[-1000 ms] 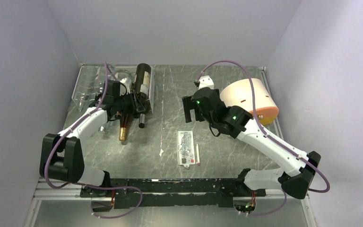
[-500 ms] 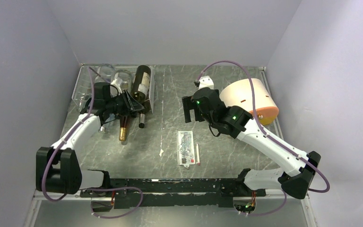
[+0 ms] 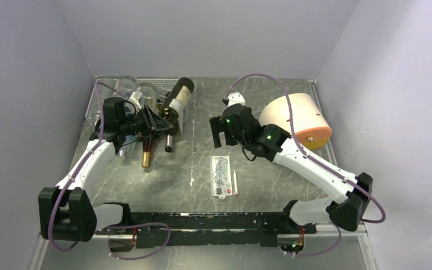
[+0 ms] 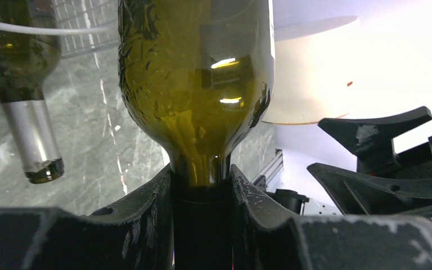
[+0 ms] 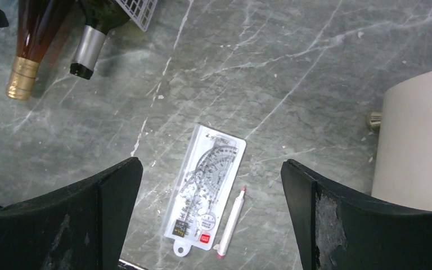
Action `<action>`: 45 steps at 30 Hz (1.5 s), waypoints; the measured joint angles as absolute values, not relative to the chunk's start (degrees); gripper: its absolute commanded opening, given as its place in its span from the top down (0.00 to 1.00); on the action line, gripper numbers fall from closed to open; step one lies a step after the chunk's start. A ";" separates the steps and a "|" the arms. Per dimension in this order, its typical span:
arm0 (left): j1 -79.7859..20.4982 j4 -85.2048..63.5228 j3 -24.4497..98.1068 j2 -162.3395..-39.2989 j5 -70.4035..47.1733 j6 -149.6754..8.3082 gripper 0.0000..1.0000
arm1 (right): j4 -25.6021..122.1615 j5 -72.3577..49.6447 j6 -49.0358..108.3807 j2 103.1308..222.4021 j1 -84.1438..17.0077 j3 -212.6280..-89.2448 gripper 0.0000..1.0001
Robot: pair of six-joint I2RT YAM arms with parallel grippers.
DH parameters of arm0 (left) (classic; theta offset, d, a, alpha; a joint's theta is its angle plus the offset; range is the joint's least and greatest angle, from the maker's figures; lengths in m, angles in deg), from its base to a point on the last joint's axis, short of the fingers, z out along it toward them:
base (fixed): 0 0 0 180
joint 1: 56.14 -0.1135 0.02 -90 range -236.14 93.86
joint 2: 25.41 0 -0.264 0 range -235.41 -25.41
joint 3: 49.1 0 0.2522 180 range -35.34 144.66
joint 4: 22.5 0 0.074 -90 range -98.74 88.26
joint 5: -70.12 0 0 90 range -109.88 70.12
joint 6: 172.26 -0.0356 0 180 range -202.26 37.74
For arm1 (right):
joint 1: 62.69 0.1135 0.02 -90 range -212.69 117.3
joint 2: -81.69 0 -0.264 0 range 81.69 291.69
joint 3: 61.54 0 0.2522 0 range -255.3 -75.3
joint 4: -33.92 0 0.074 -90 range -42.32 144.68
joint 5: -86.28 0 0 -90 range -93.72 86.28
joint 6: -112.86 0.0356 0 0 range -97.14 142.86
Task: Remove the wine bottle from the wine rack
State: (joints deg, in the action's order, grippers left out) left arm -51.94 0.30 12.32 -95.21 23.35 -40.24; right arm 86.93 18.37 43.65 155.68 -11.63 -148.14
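My left gripper [image 3: 153, 121] is shut on the neck of a dark green wine bottle [image 3: 179, 97] with a white label. The bottle's base is tilted up and to the right, over the right side of the white wire wine rack [image 3: 178, 119]. In the left wrist view the bottle [image 4: 197, 84] fills the middle of the frame, and both fingers [image 4: 146, 208] press against its neck. My right gripper [image 3: 223, 133] is open and empty above the table's middle. In the right wrist view its jaws stand wide apart.
A gold-necked bottle [image 3: 146, 154] and a silver-necked bottle [image 3: 169, 144] lie with their necks sticking out of the rack's front. Clear bottles [image 3: 128, 85] lie at the rack's back. A ruler packet [image 3: 220, 174] and a pen [image 3: 235, 183] lie mid-table. A cream cylinder [image 3: 295, 115] lies at the right.
My left gripper has swung the held bottle so its base rose and moved right. The left arm shifted left. My right arm moved slightly left, still open.
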 measured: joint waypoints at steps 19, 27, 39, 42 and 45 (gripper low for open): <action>-49.51 18.03 11.05 -86.56 25.12 -47.70 0.93 | 65.27 -4.25 26.56 159.18 -8.98 -141.50 0.00; -40.70 27.18 7.66 -86.08 17.95 -48.09 0.93 | 46.34 -13.93 13.71 159.81 -4.65 -126.94 0.00; -35.98 32.04 8.34 -87.30 12.61 -50.19 0.93 | 29.62 -21.41 -5.28 163.42 -4.65 -119.73 0.03; -35.76 33.13 9.00 -87.56 12.46 -50.84 0.87 | 27.13 -22.70 -9.87 165.15 -4.26 -118.92 0.03; -35.63 33.79 9.19 -87.54 12.46 -51.28 0.85 | 26.41 -23.31 -14.20 168.03 -3.93 -120.05 0.03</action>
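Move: The left gripper already holds the wine bottle by its neck; the bottle's middle lies about 9 cm ahead and 5 cm right of that hand, roughly level. The capped dark bottle sits in the rack some 3 cm ahead, 1 cm left and 14 cm below; the brown bottle 4 cm back, 9 left, 15 below. For the open right gripper the wine bottle is about 13 cm ahead and 18 left, near its height; the ruler set lies 19 cm back, 1 left, 18 below. Keep the left grip on the neck and draw the bottle back off the rack, about 14 cm towards the base, sinking some 7 cm after a slight rise. Meanwhile swing the right gripper some 16 cm left, down and a little back towards the bottle's body, turning it about 70 degrees counter-clockwise with its jaws still wide open. ##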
